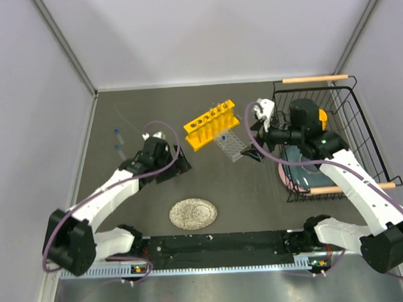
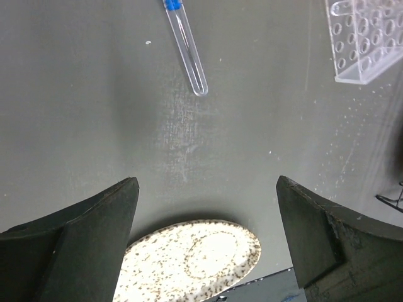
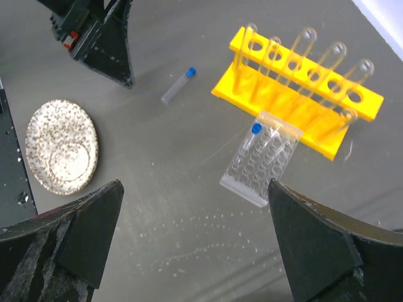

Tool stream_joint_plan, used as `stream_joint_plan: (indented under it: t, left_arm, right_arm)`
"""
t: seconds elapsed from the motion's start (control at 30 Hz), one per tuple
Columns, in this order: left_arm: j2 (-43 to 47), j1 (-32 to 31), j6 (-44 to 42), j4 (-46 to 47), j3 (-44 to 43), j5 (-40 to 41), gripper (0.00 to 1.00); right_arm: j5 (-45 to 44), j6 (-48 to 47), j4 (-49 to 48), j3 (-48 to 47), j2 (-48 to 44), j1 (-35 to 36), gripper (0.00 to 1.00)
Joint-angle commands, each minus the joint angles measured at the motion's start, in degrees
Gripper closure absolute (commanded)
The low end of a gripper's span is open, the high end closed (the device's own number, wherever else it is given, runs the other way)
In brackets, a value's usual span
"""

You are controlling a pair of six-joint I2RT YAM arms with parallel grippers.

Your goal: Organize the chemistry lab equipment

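The yellow test-tube rack (image 1: 212, 125) (image 3: 302, 88) stands mid-table with several thin glass tubes upright in its holes. Just in front of it lies the small clear gridded rack (image 1: 229, 144) (image 3: 261, 165) (image 2: 368, 38), with one blue-capped vial (image 3: 255, 130) in it. Another blue-capped vial (image 3: 178, 85) (image 2: 186, 47) lies flat on the table ahead of my left gripper (image 1: 179, 167) (image 2: 208, 214), which is open and empty. Two more vials (image 1: 119, 141) lie at the far left. My right gripper (image 1: 255, 152) (image 3: 195, 207) hovers open and empty just right of the clear rack.
A round speckled plate (image 1: 193, 213) (image 3: 62, 154) (image 2: 189, 258) sits near the front edge, below my left gripper. A black wire basket (image 1: 350, 118) holding bowls stands at the right, under my right arm. Grey walls enclose the table.
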State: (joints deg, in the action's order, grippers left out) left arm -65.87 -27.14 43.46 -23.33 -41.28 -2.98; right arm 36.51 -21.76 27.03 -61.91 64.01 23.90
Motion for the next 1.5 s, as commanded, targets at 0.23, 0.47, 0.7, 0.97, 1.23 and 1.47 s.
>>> stream_joint_plan:
  t: [0.23,0.47,0.7,0.97,1.23,1.47]
  left_arm:
    - [-21.05,-0.11,0.75,-6.02,-15.23,7.72,0.18]
    - [-30.01,-0.46,-0.57,-9.62,-22.52,11.15,0.28]
    - [-36.69,-0.81,-1.19,-11.56,-27.01,12.74,0.36]
    - [-40.91,-0.81,-2.06,-12.88,-30.26,13.71,0.47]
    - [-42.5,-0.9,-2.77,-13.32,-30.53,14.32,0.61]
    - [-40.14,-0.73,-3.21,-12.79,-28.86,14.67,0.76]
  right_arm:
    - [7.61,4.18,-3.55,8.47,-6.53,-8.25,0.01]
    - [9.89,6.02,-6.02,10.23,-7.23,-10.28,0.01]
    - [10.77,6.38,-6.64,11.2,-8.02,-10.54,0.01]
    - [11.91,6.82,-6.99,11.46,-8.28,-10.63,0.01]
    - [12.62,7.08,-7.07,11.55,-8.46,-10.54,0.01]
    - [13.06,7.17,-7.07,11.64,-8.46,-10.54,0.01]
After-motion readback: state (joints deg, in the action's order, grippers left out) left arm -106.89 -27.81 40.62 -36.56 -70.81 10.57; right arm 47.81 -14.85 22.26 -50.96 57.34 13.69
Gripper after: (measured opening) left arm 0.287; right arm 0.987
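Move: The blue-capped test tube lies about 8 cm ahead of the left hand, level with it sideways and some 9 cm below. From that hand, the yellow rack is roughly 21 cm ahead and 9 right, the clear tray 14 ahead and 14 right, and the speckled plate 10 back and 2 right. From the right hand, the tube lies about 7 cm ahead, 18 left and 24 below. Left hand swoops 8 cm forward and down, closing its fingers around the capped tube; right retreats 3 cm right. ##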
